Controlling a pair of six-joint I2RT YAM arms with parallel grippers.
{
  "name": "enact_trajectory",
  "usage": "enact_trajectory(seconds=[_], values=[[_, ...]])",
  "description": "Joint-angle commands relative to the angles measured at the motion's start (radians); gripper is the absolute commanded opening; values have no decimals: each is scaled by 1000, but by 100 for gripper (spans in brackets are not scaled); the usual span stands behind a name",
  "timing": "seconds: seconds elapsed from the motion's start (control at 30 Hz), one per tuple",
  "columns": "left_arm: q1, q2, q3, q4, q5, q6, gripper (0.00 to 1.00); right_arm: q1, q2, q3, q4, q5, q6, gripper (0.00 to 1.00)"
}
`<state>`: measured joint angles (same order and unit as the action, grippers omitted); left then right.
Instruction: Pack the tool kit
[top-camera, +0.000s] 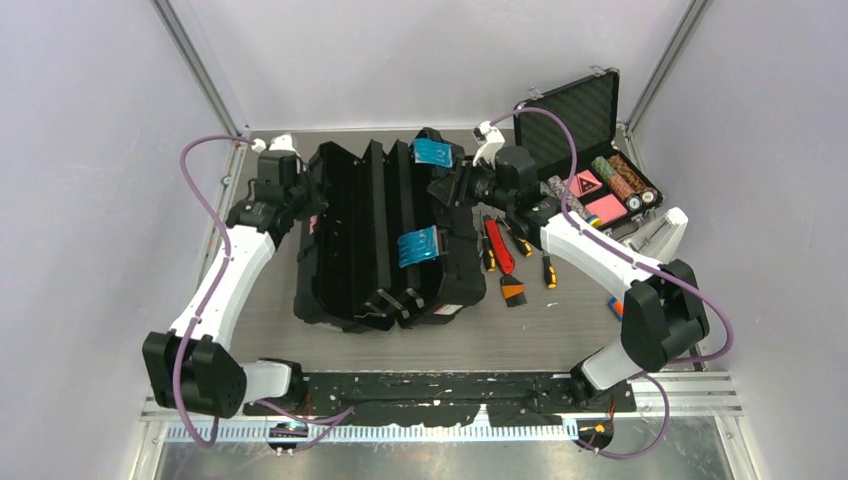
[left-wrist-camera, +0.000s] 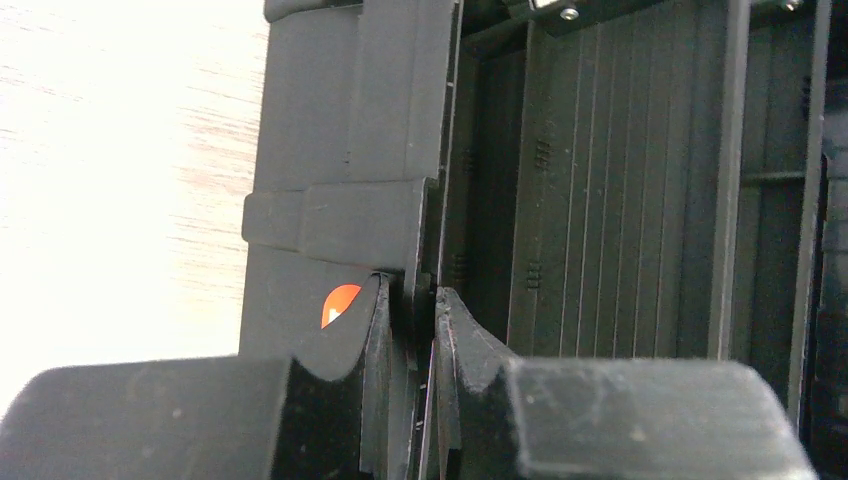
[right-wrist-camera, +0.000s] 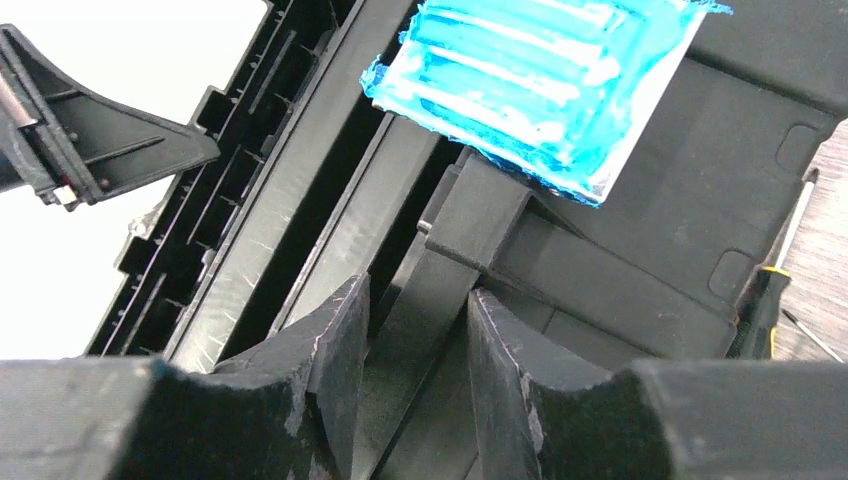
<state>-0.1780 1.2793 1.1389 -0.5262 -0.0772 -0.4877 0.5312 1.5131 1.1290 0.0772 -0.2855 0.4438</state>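
The black toolbox (top-camera: 380, 240) lies open in the middle of the table, with blue latches (top-camera: 435, 152) on its right side. My left gripper (top-camera: 308, 205) is at its left edge. In the left wrist view this gripper (left-wrist-camera: 425, 300) is shut on the thin wall of the toolbox (left-wrist-camera: 600, 180). My right gripper (top-camera: 448, 188) is at the right edge between the latches. In the right wrist view it (right-wrist-camera: 418, 295) straddles a black ridge of the toolbox (right-wrist-camera: 700, 180) below a blue latch (right-wrist-camera: 540, 80), jaws still apart. Small hand tools (top-camera: 505, 250) lie on the table to the right.
A foam-lined black case (top-camera: 580, 110) with poker chips (top-camera: 620, 180) stands open at the back right. A yellow-and-black screwdriver (right-wrist-camera: 765, 310) lies just beside the toolbox. Grey walls close in the left, back and right sides.
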Motion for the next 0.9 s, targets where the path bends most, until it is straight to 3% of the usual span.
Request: enact_trajectory(seconds=[0.0, 0.4, 0.63, 0.73, 0.87], values=[[87, 129, 15, -119, -44, 55, 0, -3, 134, -90, -99, -43, 36, 37], [296, 270, 233, -166, 0, 106, 0, -3, 281, -81, 113, -113, 184, 30], [349, 298, 235, -159, 39, 108, 26, -2, 347, -91, 165, -128, 238, 27], [348, 246, 227, -145, 122, 88, 40, 2, 340, -97, 172, -125, 248, 27], [343, 175, 218, -122, 208, 51, 38, 29, 308, -38, 62, -67, 187, 26]])
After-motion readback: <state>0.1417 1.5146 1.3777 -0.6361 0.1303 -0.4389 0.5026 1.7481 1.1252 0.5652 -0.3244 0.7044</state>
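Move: The left fingers are already shut on the rim of the toolbox's left half; the red label sits about 2 cm to their left, 2 cm back and 3 cm lower. The right fingers already grip the right half's rim, with the far blue latch some 8 cm ahead and the near blue latch about 11 cm back and 3 cm to the left. From the right hand, the red utility knife lies on the table about 14 cm right, 8 cm back and well below. Both hands keep hold of the open toolbox's rims. The left draws the left half about 9 cm left, first slanting some 4 cm forward, then almost straight left, and finally opens its fingers, still straddling the rim. The right carries its rim about 5 cm forward and 3 cm left, rolling some 15 degrees left side up with its grip kept. ##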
